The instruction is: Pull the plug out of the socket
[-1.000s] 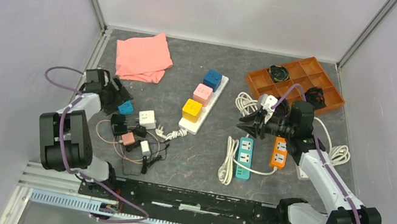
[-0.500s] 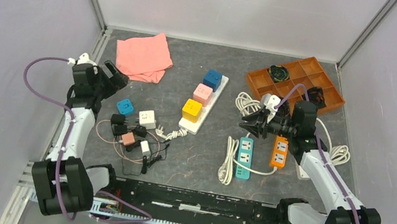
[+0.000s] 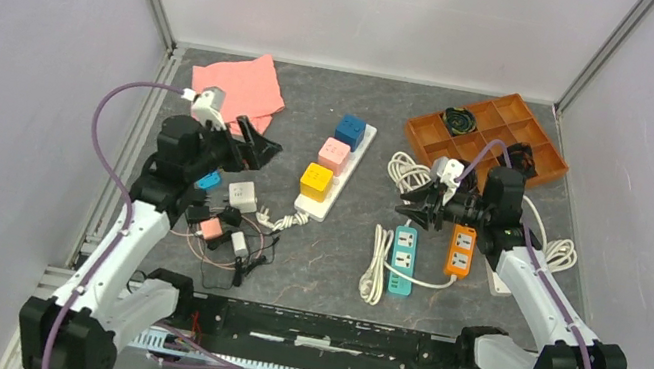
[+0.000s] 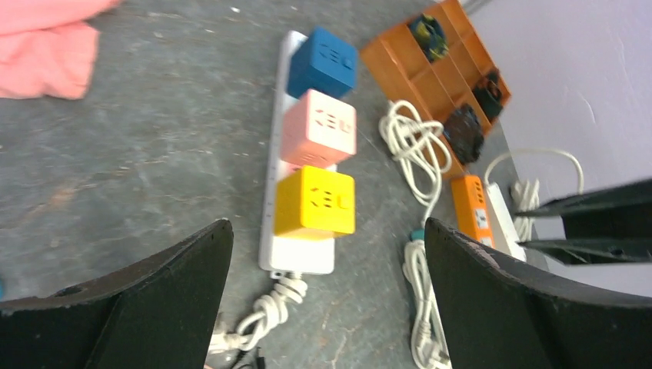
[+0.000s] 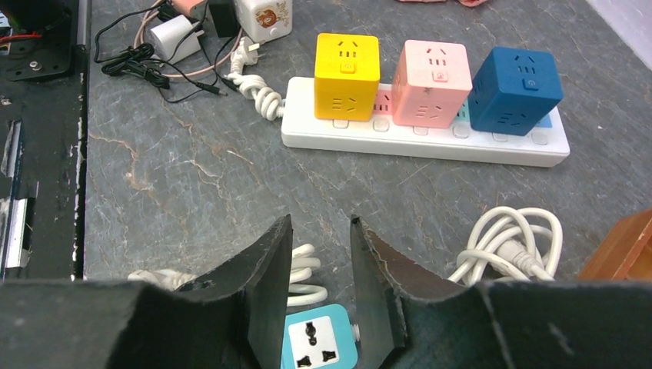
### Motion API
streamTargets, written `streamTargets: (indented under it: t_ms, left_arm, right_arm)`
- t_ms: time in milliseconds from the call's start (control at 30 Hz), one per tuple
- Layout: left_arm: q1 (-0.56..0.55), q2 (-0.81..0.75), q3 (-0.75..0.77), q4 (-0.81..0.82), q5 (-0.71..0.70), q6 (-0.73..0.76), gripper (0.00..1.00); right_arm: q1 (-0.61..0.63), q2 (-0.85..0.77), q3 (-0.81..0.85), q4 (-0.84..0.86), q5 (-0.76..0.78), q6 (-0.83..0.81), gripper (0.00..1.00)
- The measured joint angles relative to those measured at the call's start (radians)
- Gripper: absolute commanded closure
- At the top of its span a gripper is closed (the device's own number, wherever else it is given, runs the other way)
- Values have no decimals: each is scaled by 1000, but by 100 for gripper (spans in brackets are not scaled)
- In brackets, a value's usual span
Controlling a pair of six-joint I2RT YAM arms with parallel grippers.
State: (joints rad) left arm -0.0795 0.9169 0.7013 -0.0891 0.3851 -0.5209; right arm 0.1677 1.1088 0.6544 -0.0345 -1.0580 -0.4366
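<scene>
The socket [image 3: 312, 205] is a long white strip lying at mid-table, its knotted white cord [image 3: 274, 220] at the near end. Three cube plugs sit in it: yellow [image 3: 315, 181], pink [image 3: 334, 153] and blue [image 3: 350, 131]. My left gripper [image 3: 255, 154] hovers just left of the strip, jaws wide open and empty. In the left wrist view the yellow plug [image 4: 315, 201] and socket [image 4: 271, 231] lie ahead between the fingers of the left gripper [image 4: 327, 223]. My right gripper [image 3: 401, 203] is right of the strip, open with a narrow gap. In the right wrist view the right gripper [image 5: 321, 219] holds nothing, and the socket [image 5: 430, 146] lies beyond it.
A teal strip [image 3: 404, 249] and an orange strip [image 3: 460, 251] lie under the right arm, with white cord coils [image 3: 404, 170] beside them. An orange divided tray [image 3: 490, 132] stands back right. A pink cloth [image 3: 238, 88] lies back left. Small adapters and tangled cables [image 3: 220, 222] sit front left.
The left arm has swung from the table's left edge rightward toward the socket, and its jaws have opened wide. The right gripper has widened slightly and barely moved.
</scene>
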Motion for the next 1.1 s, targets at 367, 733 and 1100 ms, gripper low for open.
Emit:
streamTargets:
  t_ms: [367, 733, 1100]
  left_arm:
    - [-372, 17, 73, -132, -307, 66, 0]
    - [-536, 118, 135, -168, -526, 177, 0]
    - [-536, 121, 125, -141, -522, 240, 0]
  right_arm:
    - [0, 0, 0, -20, -18, -26, 40]
    - [0, 1, 0, -47, -17, -56, 17]
    - [0, 2, 0, -51, -17, -60, 16]
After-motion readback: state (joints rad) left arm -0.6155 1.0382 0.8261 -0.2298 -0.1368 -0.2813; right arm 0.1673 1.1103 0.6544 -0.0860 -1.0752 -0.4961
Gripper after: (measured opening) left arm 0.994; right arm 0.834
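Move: The yellow plug on the white power strip is next: it lies about 11 cm to the right of the empty left hand, some 3 cm ahead and 15 cm below. The pink plug is about 7 cm beyond it and 3 cm farther right. The white cube adapter is about 5 cm to the left hand's left and 1 cm back, 19 cm below. From the right hand, the yellow plug is roughly 18 cm left, 8 cm ahead and 11 cm below. Towards the yellow plug, still touching nothing, the left hand swings about 8 cm to the right and slightly back, sinking a little, its fingers staying wide open. It rolls some 25 degrees, left side rising, then all but halts short of and above the plug. Meanwhile the right hand stays nearly in place and spreads its part-open fingers wide. ##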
